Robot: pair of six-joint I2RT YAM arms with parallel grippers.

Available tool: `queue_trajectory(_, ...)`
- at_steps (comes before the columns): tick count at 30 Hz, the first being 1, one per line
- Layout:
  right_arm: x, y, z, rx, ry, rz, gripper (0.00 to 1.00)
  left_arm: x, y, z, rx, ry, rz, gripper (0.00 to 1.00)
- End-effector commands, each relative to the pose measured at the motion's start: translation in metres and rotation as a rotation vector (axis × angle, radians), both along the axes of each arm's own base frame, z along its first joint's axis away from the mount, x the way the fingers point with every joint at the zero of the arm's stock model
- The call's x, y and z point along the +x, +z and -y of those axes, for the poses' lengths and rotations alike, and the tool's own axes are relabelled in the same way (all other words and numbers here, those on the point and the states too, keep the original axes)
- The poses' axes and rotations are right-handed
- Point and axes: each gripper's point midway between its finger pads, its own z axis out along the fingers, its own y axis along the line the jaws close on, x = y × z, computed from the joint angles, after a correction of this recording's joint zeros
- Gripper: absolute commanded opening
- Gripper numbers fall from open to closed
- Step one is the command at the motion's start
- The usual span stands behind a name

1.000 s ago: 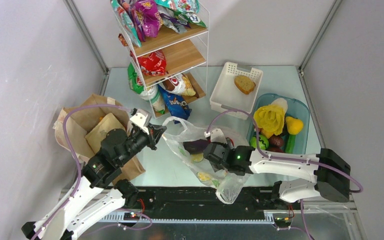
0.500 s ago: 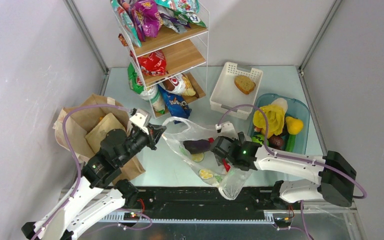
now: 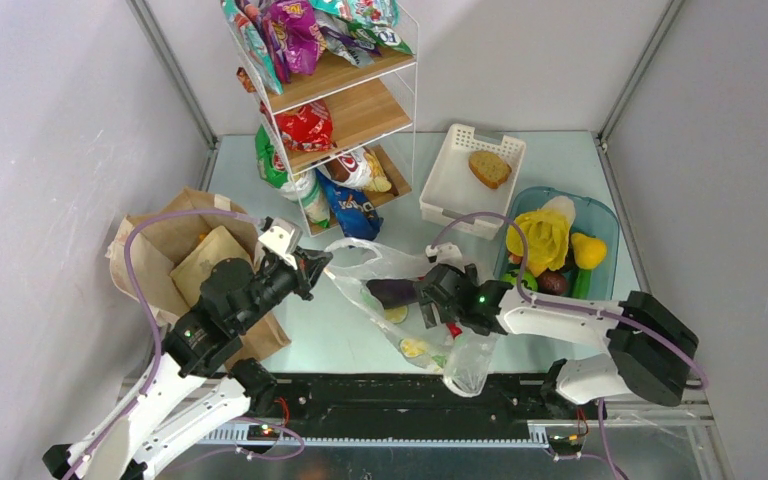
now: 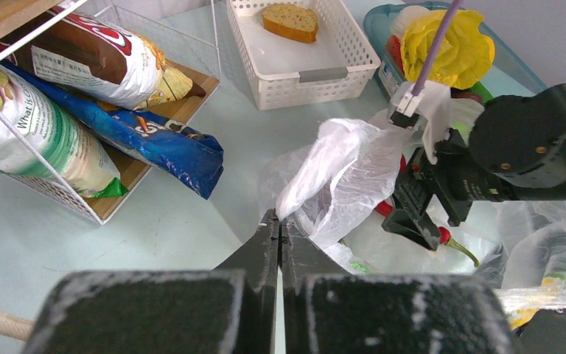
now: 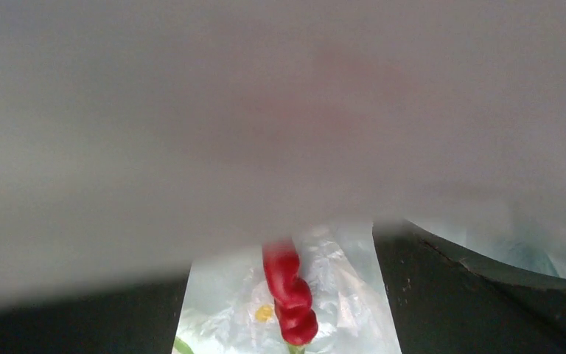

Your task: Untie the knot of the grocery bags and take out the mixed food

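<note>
The clear plastic grocery bag (image 3: 430,340) lies open at the table's near middle. My left gripper (image 4: 278,221) is shut on its bunched handle (image 4: 339,158). The right gripper (image 3: 428,298) reaches into the bag's mouth, open. In the right wrist view the long red chili (image 5: 289,284) lies on the film between the spread fingers (image 5: 442,295), touching neither; blurred plastic covers the upper view. A purple eggplant (image 3: 394,292) lies in the bag just left of that gripper. The brown paper bag (image 3: 175,250) lies on the left beside my left arm.
A wire shelf rack (image 3: 360,110) with snack packets stands at the back left. A white slatted basket (image 3: 445,195) holds a bread slice (image 3: 489,168). At the right a blue-tinted tub (image 3: 605,215) holds yellow fruit. Grey walls close both sides.
The right gripper has moved a little lower in the bag mouth, and the bag lies much as before. The left gripper keeps its hold.
</note>
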Motion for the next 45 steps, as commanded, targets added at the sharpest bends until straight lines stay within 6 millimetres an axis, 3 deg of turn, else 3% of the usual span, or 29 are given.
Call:
queue_trajectory(1,0.007,-0.016,-0.005,0.039,-0.007,-0.028,0.92,0.001,0.007,-0.001,-0.004,0.003,0.032,0.00)
queue_trajectory(5,0.008,-0.024,-0.002,0.023,-0.029,-0.031,0.85,0.001,0.006,-0.001,-0.004,0.001,0.032,0.00)
queue_trajectory(8,0.008,-0.026,-0.001,0.022,-0.038,-0.032,0.58,0.001,0.006,-0.001,-0.004,0.001,0.031,0.00)
queue_trajectory(10,0.006,-0.022,-0.003,0.032,-0.031,-0.028,0.46,0.001,0.006,-0.001,-0.003,0.001,0.031,0.00)
queue_trajectory(15,-0.007,0.009,-0.014,0.095,0.033,0.027,0.17,0.000,0.006,0.000,-0.005,-0.004,0.029,0.00)
queue_trajectory(25,-0.074,0.100,-0.066,0.485,0.447,0.079,0.12,0.000,0.007,0.000,-0.007,-0.006,0.030,0.00)
queue_trajectory(28,-0.088,0.116,-0.071,0.584,0.538,0.108,0.11,0.000,0.006,0.001,-0.006,-0.008,0.028,0.00)
queue_trajectory(29,-0.095,0.133,-0.075,0.651,0.586,0.137,0.11,0.001,0.005,0.001,-0.004,-0.008,0.025,0.00)
queue_trajectory(30,-0.098,0.134,-0.075,0.672,0.599,0.148,0.12,0.001,0.005,0.001,-0.003,-0.007,0.024,0.00)
queue_trajectory(31,-0.099,0.152,-0.076,0.731,0.619,0.201,0.12,0.001,0.005,0.002,-0.003,-0.008,0.024,0.00)
queue_trajectory(34,-0.098,0.175,-0.071,0.803,0.640,0.302,0.12,0.001,0.004,0.002,0.000,-0.007,0.020,0.00)
queue_trajectory(39,-0.110,0.193,-0.071,0.849,0.732,0.350,0.12,0.002,0.003,0.001,0.004,0.000,0.020,0.00)
queue_trajectory(45,-0.114,0.181,-0.065,0.810,0.731,0.308,0.12,0.007,0.006,-0.010,0.001,0.064,0.034,0.00)
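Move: Inside the opened plastic bag, the red chili pepper lies between the right hand's open fingers, about 3 cm below and 1 cm ahead of it, with no sideways offset. The eggplant is some 10 cm to that hand's left and 5 cm ahead, about 2 cm lower; the teal basin is roughly 23 cm right and 15 cm ahead, about 1 cm lower. From the left hand, the pepper is some 23 cm right, 1 cm ahead and 25 cm below. Dipping about 3 cm into the bag, the right hand closes its wide-open fingers across the red chili pepper, pinching it near the middle, then carries it up some 19 cm while drawing back about 11 cm and left 7 cm. The wrist rolls left side up and swings counter-clockwise, some 60 degrees in all. The left hand stays put, still pinching the bag's handle. ##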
